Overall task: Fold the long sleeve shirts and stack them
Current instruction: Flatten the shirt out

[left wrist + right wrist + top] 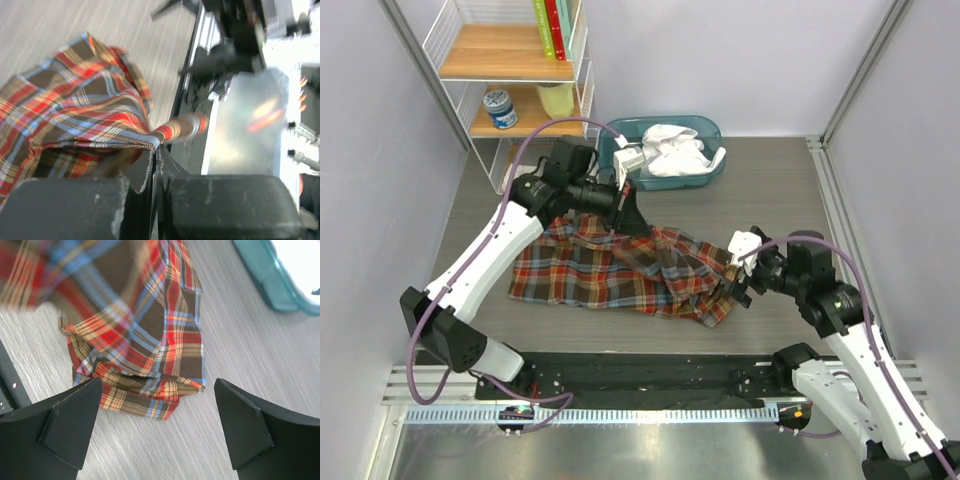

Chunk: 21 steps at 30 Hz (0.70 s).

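The plaid flannel shirt (620, 270) lies spread and rumpled on the grey table. My left gripper (628, 212) is over its far edge, shut on a fold of the plaid cloth (90, 115), which hangs from the closed fingers (170, 165). My right gripper (740, 285) is open and empty just right of the shirt's right end; its wrist view shows the shirt's corner (150, 370) between and beyond the two spread fingers (75, 415). A plain white shirt (672, 150) lies bunched in the teal bin (710, 172) at the back.
A wire and wood shelf (515, 70) with books, a jar and a cup stands at the back left. A black strip (640, 375) runs along the table's near edge by the arm bases. Walls close both sides.
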{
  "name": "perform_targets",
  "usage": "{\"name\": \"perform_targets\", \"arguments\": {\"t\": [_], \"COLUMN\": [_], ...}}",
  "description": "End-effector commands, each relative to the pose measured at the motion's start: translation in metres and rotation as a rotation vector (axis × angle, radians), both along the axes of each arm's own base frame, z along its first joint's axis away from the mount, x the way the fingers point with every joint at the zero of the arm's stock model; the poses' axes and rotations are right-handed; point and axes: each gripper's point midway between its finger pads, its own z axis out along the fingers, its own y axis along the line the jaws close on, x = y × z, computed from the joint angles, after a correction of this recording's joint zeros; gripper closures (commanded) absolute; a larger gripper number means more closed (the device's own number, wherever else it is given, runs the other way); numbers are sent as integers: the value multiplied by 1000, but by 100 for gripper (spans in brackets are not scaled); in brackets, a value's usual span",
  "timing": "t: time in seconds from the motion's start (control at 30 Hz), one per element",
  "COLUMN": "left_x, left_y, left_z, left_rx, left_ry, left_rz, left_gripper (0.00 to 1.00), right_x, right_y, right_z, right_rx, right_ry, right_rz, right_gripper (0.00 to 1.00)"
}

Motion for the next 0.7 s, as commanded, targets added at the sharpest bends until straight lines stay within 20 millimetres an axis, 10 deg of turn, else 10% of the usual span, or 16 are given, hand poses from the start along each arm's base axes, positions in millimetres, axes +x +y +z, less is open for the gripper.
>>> {"name": "perform_targets", "arguments": {"t": [0.0, 0.27, 0.67], "left_x": [21, 42, 57], "left_y": [-8, -6, -9], "left_z": [59, 104, 110], "left_rx": [-169, -281, -337], "left_ry": [-41, -73, -38], "left_rz": [40, 96, 173], "left_gripper": [100, 100, 100], "right_x": [-2, 15, 7], "right_y": [10, 24, 77], "right_z": [4, -7, -1], "right_rx": [53, 126, 318], "right_ry": [-79, -151, -166], "right_rz": [57, 79, 110], "right_gripper": [0, 0, 0]}}
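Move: The left fingers are already shut on the shirt's lifted edge, about 25 cm above the table. From that hand the shirt's flat part lies about 12 cm left and 2 cm ahead; the teal basket is roughly 33 cm ahead and 7 cm right. The empty right hand has the shirt's crumpled right end about 6 cm to its left, level with it and 14 cm below; the raised fold hangs some 18 cm left and 5 cm ahead. Keeping its pinch on the shirt's edge, the left hand hauls it up about 9 cm and forward about 5 cm towards the basket, slowing as it goes, while its fingers tip up some 15 degrees towards level. The right hand, still wide open, sinks about 4 cm, then swings left about 5 cm towards the shirt's crumpled right end, rolling slightly; no touch can be made out. ##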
